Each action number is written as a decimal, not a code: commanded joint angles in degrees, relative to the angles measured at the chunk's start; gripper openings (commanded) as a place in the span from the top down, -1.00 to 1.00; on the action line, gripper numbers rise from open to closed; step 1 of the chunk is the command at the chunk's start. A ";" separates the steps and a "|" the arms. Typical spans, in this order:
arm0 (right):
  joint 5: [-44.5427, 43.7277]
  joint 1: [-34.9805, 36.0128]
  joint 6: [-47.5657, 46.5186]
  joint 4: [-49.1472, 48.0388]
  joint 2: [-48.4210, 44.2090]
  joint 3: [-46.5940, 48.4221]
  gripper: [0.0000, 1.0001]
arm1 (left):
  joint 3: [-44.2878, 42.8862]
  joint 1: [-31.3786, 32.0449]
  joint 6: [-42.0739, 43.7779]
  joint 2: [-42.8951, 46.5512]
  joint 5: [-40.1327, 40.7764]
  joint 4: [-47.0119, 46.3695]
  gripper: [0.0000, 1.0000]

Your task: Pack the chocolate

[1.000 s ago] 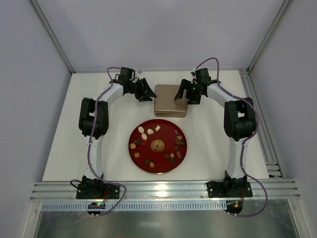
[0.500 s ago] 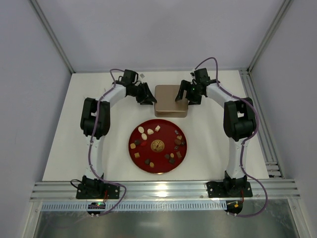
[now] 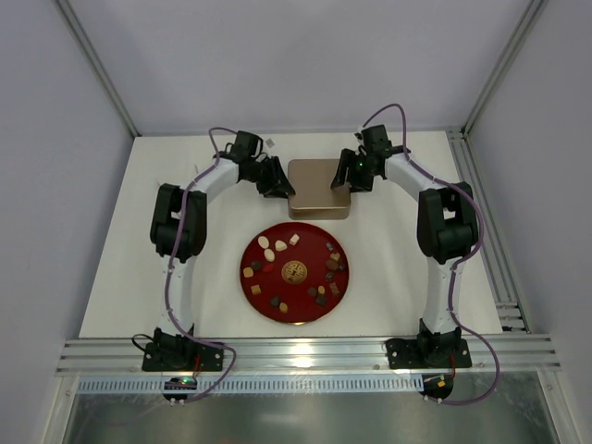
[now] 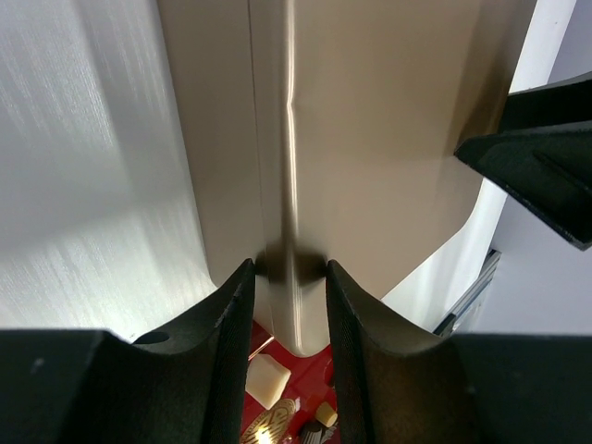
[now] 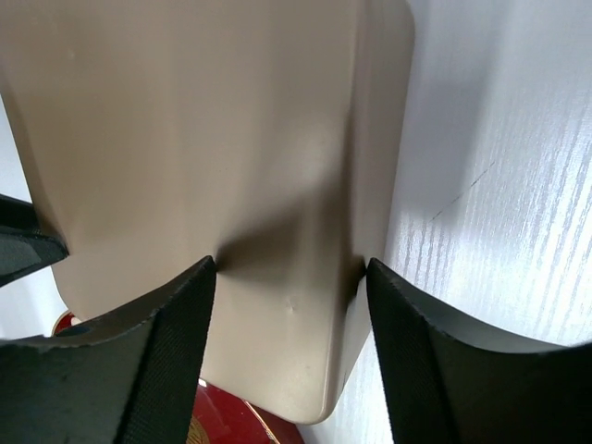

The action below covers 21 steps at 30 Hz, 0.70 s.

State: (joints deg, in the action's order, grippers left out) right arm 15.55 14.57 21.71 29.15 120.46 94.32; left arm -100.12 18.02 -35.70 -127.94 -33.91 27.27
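The chocolate [image 3: 280, 245] lies scattered as small dark, tan and cream pieces on a round red plate [image 3: 294, 320]. Behind the plate sits a closed gold box [image 3: 319, 188]. My left gripper [image 3: 282, 185] is shut on the box's left rim; in the left wrist view its tips [image 4: 289, 273] pinch that edge [image 4: 296, 185], with a cream chocolate [image 4: 266, 379] below. My right gripper [image 3: 347, 180] is closing on the box's right edge. In the right wrist view its tips [image 5: 289, 266] close in on the box [image 5: 203, 139], one on the top, one on the side.
White tabletop [image 3: 398, 268] surrounds the plate and the box. A metal rail [image 3: 481, 222] runs along the right edge and another along the near edge. Both arms arch inward over the back half of the table. The enclosure walls stand close behind.
The left gripper slid right onto the box's left rim and closed on it. The right gripper's fingers narrowed from wide open toward the box's right edge.
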 commanded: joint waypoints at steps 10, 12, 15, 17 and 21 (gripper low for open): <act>-0.52 -0.59 0.52 -0.49 3.11 -3.53 0.13 | 8.62 1.14 5.03 -0.56 9.56 7.10 0.31; -0.87 -0.68 0.87 -1.19 2.32 -5.20 0.27 | 9.06 1.14 5.20 -0.47 9.57 7.10 0.31; -0.35 -0.59 1.31 -3.04 0.65 -7.92 0.27 | 8.36 1.05 5.56 -0.29 9.57 7.27 0.29; -0.35 -0.68 1.66 -4.27 -1.54 -9.33 0.27 | 7.40 0.79 5.56 -0.29 9.39 7.80 0.26; -0.34 -0.68 1.05 -2.96 -3.39 -8.02 0.12 | 3.71 0.35 5.56 -0.82 9.13 9.73 0.23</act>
State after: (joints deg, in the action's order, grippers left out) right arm 17.21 12.93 24.21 20.16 117.21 87.68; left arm -96.20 18.15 -34.22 -124.79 -33.17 28.77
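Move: The closed chocolate box stands between the hands. Its middle is about 7 cm to the right of the left hand, 3 cm ahead and 3 cm below, and some 6 cm to the left of the right hand, 2 cm ahead and 3 cm below. From the left hand, the red plate's middle lies roughly 18 cm straight back, and the plate's nearest white chocolate about 10 cm straight back, both about 6 cm lower. Keeping its pinch on the box's left lid edge near the near corner, the left hand draws that side back about 2 cm, then holds still. The right fingers, straddling the right edge, close from fairly wide to under half open while the hand goes forward about 1.5 cm and a little right, then eases partly back, slightly higher, its wrist turning some 5 degrees. ##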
